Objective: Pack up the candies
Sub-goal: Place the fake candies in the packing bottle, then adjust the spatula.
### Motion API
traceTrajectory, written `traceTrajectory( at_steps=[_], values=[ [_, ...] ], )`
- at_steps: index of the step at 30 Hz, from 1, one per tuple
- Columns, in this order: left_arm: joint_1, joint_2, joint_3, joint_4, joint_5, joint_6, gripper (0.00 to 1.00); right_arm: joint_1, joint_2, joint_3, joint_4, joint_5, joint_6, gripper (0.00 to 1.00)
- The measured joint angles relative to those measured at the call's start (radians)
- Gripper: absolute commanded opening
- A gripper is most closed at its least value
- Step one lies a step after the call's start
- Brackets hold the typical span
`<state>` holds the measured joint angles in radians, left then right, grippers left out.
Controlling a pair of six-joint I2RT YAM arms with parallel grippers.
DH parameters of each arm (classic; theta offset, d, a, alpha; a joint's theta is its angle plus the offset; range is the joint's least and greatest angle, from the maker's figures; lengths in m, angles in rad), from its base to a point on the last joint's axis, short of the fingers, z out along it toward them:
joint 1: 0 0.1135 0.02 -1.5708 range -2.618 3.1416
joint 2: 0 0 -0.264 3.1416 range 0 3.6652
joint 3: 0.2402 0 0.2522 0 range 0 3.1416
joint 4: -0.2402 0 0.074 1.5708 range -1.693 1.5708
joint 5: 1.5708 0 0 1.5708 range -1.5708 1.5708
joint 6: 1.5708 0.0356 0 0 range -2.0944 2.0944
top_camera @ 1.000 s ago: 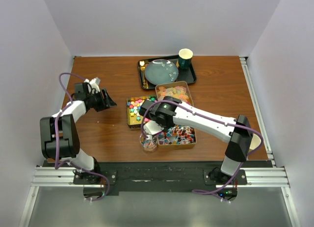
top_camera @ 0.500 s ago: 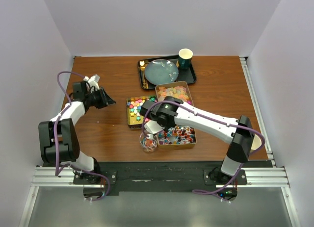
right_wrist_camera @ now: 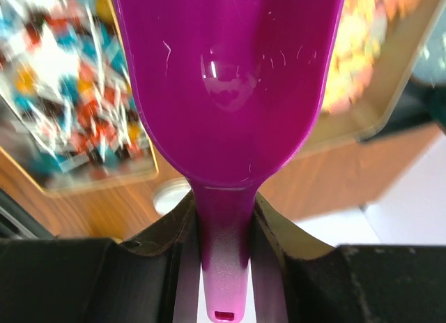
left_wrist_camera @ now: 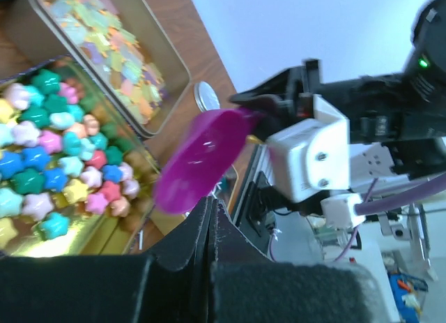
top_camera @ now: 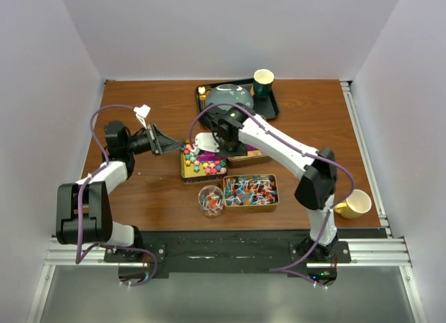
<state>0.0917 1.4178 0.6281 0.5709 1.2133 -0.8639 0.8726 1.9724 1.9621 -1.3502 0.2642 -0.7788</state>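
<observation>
The candies lie in three gold tins: bright star-shaped ones (top_camera: 197, 167) (left_wrist_camera: 49, 166), pale gummies (left_wrist_camera: 111, 51) (right_wrist_camera: 362, 51) and wrapped pieces (top_camera: 251, 190) (right_wrist_camera: 63, 93). A small glass jar (top_camera: 210, 200) in front of the tins holds a few candies. My right gripper (top_camera: 208, 148) (right_wrist_camera: 224, 215) is shut on the handle of a purple scoop (top_camera: 208, 156) (right_wrist_camera: 230, 79) (left_wrist_camera: 205, 159), which hangs empty over the star tin. My left gripper (top_camera: 173, 147) (left_wrist_camera: 211, 206) is shut on nothing, just left of that tin, pointing at the scoop.
A black tray (top_camera: 272, 111) at the back carries a grey-blue plate (top_camera: 233, 94) and a green cup (top_camera: 263, 83). A yellow mug (top_camera: 352, 204) stands at the near right, beside the right arm. Side walls close in both table edges.
The right arm has swung the scoop from over the jar back to the star tin. The left gripper has shut and reached right towards that tin.
</observation>
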Motion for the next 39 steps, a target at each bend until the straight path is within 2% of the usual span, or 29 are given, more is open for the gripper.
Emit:
traceTrajectory(
  at_steps=[3,6,10,15,16,17,19,20,21,22,23,26,28,33,37,39],
  values=[
    [-0.023,-0.011,0.001,0.02,0.021,-0.016,0.0,0.008,0.085,0.092,-0.001,-0.043,0.027,0.0],
    [-0.029,-0.01,0.02,-0.055,0.01,0.029,0.0,0.02,0.13,0.185,0.004,-0.076,0.039,0.0],
    [-0.029,0.009,0.089,-0.243,-0.051,0.158,0.0,0.046,0.111,0.252,0.008,-0.115,0.027,0.0],
    [-0.026,0.042,0.096,-0.329,-0.086,0.214,0.01,0.069,0.03,0.261,0.006,-0.172,0.008,0.0],
    [-0.022,0.051,0.097,-0.341,-0.098,0.223,0.04,0.071,0.011,0.259,0.002,-0.18,0.003,0.0],
    [-0.016,0.056,0.098,-0.354,-0.111,0.229,0.12,0.074,-0.01,0.251,0.004,-0.184,-0.001,0.0],
    [0.005,0.056,0.1,-0.394,-0.158,0.257,0.2,0.075,-0.052,0.214,0.008,-0.177,-0.015,0.0],
    [0.02,0.055,0.103,-0.418,-0.192,0.275,0.28,0.073,-0.071,0.186,0.009,-0.163,-0.029,0.0],
    [0.036,0.052,0.108,-0.448,-0.234,0.294,0.32,0.068,-0.083,0.161,0.004,-0.144,-0.042,0.0],
    [0.054,0.048,0.111,-0.485,-0.277,0.319,0.35,0.058,-0.084,0.144,-0.002,-0.127,-0.055,0.0],
    [0.072,0.042,0.114,-0.525,-0.338,0.34,0.44,0.043,-0.072,0.135,-0.006,-0.103,-0.071,0.0],
    [0.1,0.029,0.111,-0.611,-0.473,0.391,0.57,0.007,-0.008,0.137,-0.005,-0.033,-0.106,0.0],
    [0.105,0.021,0.088,-0.642,-0.543,0.401,0.61,-0.012,0.074,0.158,-0.001,0.034,-0.134,0.0],
    [0.105,0.01,-0.016,-0.672,-0.605,0.396,0.67,-0.028,0.209,0.202,0.006,0.143,-0.202,0.0],
    [0.106,-0.005,-0.08,-0.668,-0.615,0.363,0.75,-0.017,0.253,0.245,0.017,0.223,-0.259,0.0],
    [0.106,-0.03,-0.114,-0.628,-0.61,0.323,0.75,-0.01,0.255,0.254,0.017,0.262,-0.282,0.0]
  ],
)
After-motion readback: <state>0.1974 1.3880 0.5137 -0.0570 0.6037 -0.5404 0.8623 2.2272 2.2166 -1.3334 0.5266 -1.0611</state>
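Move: The scoop, held in the right gripper, has its empty bowl about 8 cm right of the closed left fingertips, roughly level with them ahead and 4 cm lower. From the right hand, the star candy tin lies some 11 cm left and 16 cm below, the gummy tin about 10 cm ahead and 5 cm right, the lollipop tin 11 cm back and 8 cm right, and the packing bottle 14 cm back and 8 cm left. Carry the held scoop left over the star candy tin, rising about 7 cm, then reverse: right, forward some 10 cm and down to the tin's far side, rolling the fingertips rightward. Keep the left fingertips shut near the bowl while easing down, then withdraw the hand left and down about 16 cm to low over the bare table, tipping the fingers down, turning counter-clockwise and opening them wide. ##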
